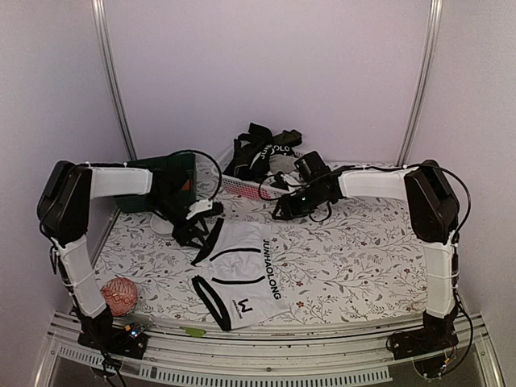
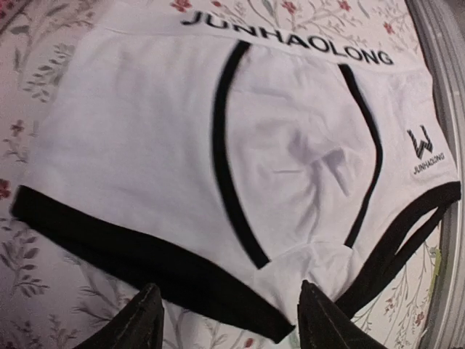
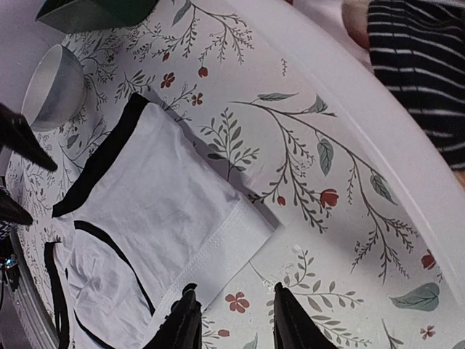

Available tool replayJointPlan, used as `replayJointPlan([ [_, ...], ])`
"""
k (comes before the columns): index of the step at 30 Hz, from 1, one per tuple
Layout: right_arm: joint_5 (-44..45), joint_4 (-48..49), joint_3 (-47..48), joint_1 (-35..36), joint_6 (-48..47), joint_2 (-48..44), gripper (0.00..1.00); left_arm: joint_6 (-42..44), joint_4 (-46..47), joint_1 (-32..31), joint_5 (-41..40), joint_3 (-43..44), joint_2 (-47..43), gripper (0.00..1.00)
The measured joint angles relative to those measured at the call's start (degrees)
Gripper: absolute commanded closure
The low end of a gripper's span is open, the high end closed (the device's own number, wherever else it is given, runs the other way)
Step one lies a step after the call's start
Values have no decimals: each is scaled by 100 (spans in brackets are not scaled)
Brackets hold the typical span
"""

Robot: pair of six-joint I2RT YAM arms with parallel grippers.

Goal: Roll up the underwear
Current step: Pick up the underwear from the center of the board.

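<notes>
White underwear [image 1: 240, 270] with black trim and a lettered waistband lies spread flat on the floral tablecloth. In the left wrist view the underwear [image 2: 145, 145] fills the frame. My left gripper [image 2: 232, 320] is open, just above its black leg hem and crotch, holding nothing. In the top view the left gripper [image 1: 193, 231] is at the garment's far left edge. My right gripper [image 3: 236, 320] is open over the cloth beside the waistband corner of the underwear [image 3: 160, 196], nothing between its fingers. More dark underwear [image 1: 262, 149] is heaped in the basket.
A white lattice basket [image 1: 242, 187] stands at the back centre; its rim [image 3: 349, 109] curves past the right gripper. A white bowl [image 3: 54, 87] and a green box [image 1: 173, 171] sit at the back left. A red ball [image 1: 119, 296] lies front left.
</notes>
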Motion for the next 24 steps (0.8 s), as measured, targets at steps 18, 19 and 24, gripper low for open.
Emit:
replayJointPlan([
  [18, -136, -343, 1615, 57, -1178, 1333, 63, -623, -136, 986, 525, 1888, 1209, 34],
  [19, -142, -361, 1665, 57, -1244, 1388, 64, -614, -140, 992, 503, 1888, 1209, 34],
  [24, -214, -485, 1834, 42, -1552, 1766, 66, -538, -236, 1001, 369, 2004, 1209, 34],
])
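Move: The far corner of the underwear's waistband is my right hand's goal: about 3 cm ahead of it, 5 cm to its left and 8 cm below. The basket's middle stands roughly 22 cm ahead and 5 cm left of that hand. The leg hem's far corner lies some 13 cm ahead of my left hand, 9 cm to its right and 5 cm below; the white bowl is about 12 cm ahead and 9 cm left of this hand. I ease my right hand forward and left over the waistband's far corner, then bring it down, sinking nearly 6 cm in all, with the slightly open fingers coming close around the cloth edge, not closing. Meanwhile my left hand darts about 11 cm forward, away from the leg hem's near end, then hovers wide open, turned some 15 degrees counter-clockwise. ##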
